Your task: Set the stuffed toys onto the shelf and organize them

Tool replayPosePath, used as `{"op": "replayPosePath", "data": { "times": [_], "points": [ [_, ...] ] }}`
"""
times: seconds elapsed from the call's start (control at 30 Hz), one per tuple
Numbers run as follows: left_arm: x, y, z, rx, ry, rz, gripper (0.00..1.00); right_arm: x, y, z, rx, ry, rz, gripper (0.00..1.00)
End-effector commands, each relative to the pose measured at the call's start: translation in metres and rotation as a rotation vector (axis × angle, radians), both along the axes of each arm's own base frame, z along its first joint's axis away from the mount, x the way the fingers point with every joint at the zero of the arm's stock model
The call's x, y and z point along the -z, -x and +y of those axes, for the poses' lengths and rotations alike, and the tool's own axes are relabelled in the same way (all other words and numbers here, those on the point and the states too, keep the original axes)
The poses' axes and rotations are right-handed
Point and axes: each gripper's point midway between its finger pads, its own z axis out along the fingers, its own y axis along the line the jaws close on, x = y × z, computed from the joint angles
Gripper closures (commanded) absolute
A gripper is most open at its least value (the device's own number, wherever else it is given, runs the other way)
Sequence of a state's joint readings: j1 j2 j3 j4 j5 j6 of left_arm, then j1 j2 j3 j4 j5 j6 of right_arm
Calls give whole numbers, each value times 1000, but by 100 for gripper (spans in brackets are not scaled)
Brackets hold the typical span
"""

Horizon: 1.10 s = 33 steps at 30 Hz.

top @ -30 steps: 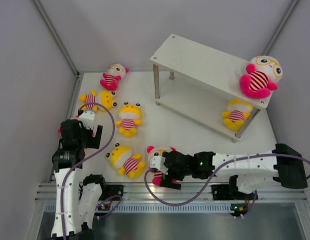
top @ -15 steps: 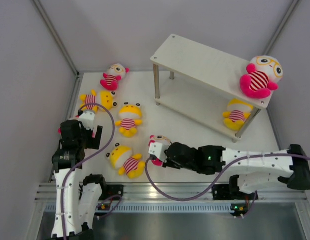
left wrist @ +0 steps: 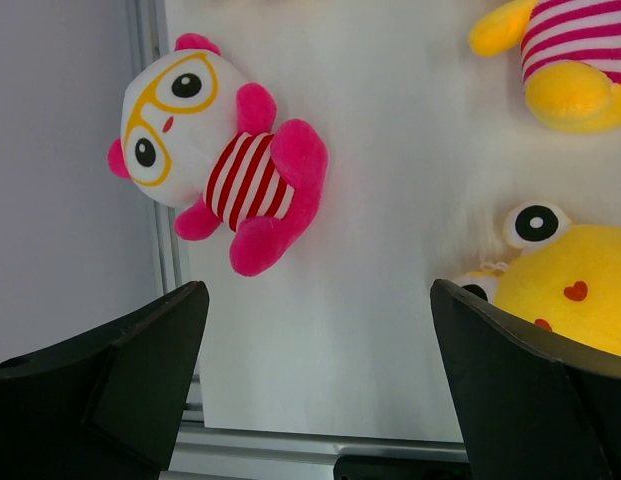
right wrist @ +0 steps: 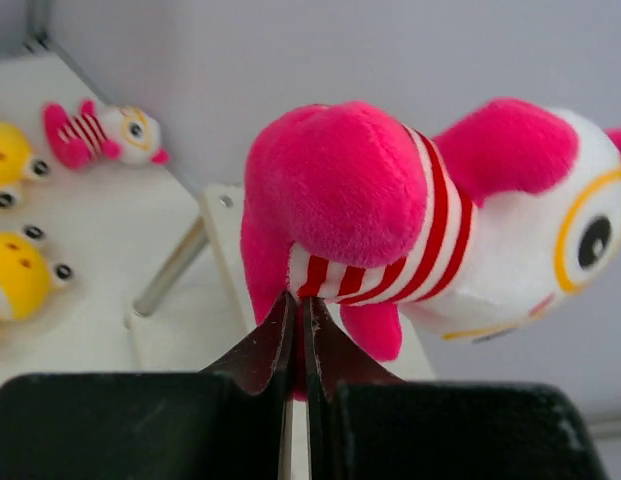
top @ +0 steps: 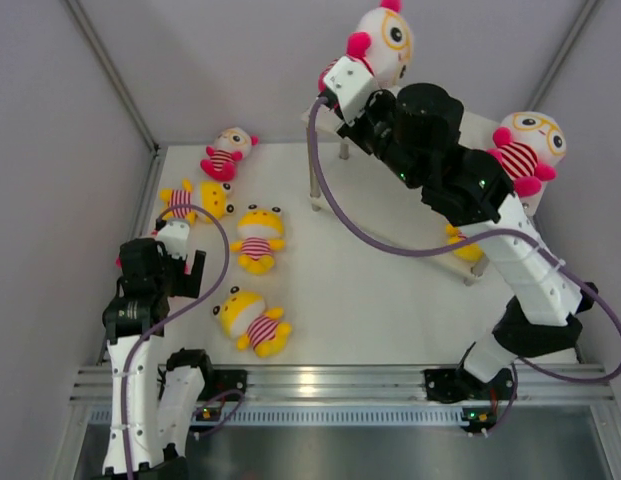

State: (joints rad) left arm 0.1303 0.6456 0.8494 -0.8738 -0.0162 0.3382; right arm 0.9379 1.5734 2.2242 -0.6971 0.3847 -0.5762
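Observation:
My right gripper (top: 342,88) is raised high over the left end of the shelf (top: 385,205), shut on a pink stuffed toy (top: 382,42). In the right wrist view the jaws (right wrist: 300,300) pinch the toy (right wrist: 390,200) at its lower belly, and it hangs above the shelf corner (right wrist: 225,230). Another pink toy (top: 530,142) sits on the top board's right end, with a yellow one (top: 458,240) below it, partly hidden by the arm. My left gripper (left wrist: 315,300) stands open and empty, just short of a pink toy (left wrist: 215,160) lying face up.
On the table lie a pink toy (top: 225,152) at the back left and three yellow ones (top: 190,200), (top: 258,238), (top: 252,320). A metal frame rail (top: 150,180) and grey walls border the left side. The right arm hides much of the shelf's top.
My right gripper shut on the pink toy near the table's front edge and carried it up and back over the shelf's left end. The left arm has not moved.

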Motion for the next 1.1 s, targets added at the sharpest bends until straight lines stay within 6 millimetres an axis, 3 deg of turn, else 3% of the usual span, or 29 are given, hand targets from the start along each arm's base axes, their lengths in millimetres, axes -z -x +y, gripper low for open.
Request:
{"op": "replayPosePath", "data": {
  "times": [0.0,0.07,0.13,0.17,0.2,0.27,0.37,0.5,0.63,0.73,0.83,0.93,0.97,1.07],
  "points": [
    [-14,-3,-1,-2,8,-41,1,40,-27,-53,184,321,62,100],
    [-13,-3,0,1,5,-36,1,51,-24,-73,218,355,111,100],
    [-12,-5,-6,28,23,-35,1,47,-17,-100,262,316,122,100],
    [-11,-5,-7,32,27,-28,1,62,-18,-105,265,351,150,100],
    [-10,-6,-7,36,28,-27,1,59,-13,-119,280,347,140,100],
    [-8,-7,-9,49,31,-16,1,83,-13,-122,240,444,162,100],
    [-6,-8,-9,54,32,-6,1,97,-12,-139,237,477,207,100],
    [-7,-9,-9,50,33,-9,1,96,-14,-175,360,472,216,100],
    [-7,-8,-9,48,33,-9,1,87,-13,-190,418,418,194,99],
    [-8,-8,-8,46,32,-9,1,96,-10,-181,339,448,198,96],
    [-8,-8,-8,44,33,-12,1,105,-8,-173,275,462,197,86],
    [-8,-8,-8,45,32,-10,1,103,-6,-176,284,460,178,65],
    [-6,-8,-8,46,34,-4,1,100,-4,-177,288,443,163,45],
    [-3,-9,-11,67,38,9,1,78,2,-168,265,343,94,19]
  ]
}}
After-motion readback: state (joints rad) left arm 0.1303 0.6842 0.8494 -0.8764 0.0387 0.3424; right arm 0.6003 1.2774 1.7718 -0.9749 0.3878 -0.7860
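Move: The right hand holds the pink panda high over the shelf's left end. Its free spot on the shelf top is about 8 cm ahead, 19 cm to the right and 13 cm below. The panda already seated there is some 12 cm right of that spot and 7 cm nearer; the yellow toy on the lower shelf is about 27 cm right of the hand, 4 cm back and 37 cm down. From the idle left hand the spot is roughly 20 cm ahead, 44 cm right and 20 cm higher. Rightward along the shelf and down, the right hand carries the panda about 18 cm towards the seated panda while sinking some 12 cm, after a brief swing forward. Its left side rolls down about 30 degrees as the fingers tip slightly down and turn clockwise. The hand then almost stops, and the fingers open wide to let go of the panda. ##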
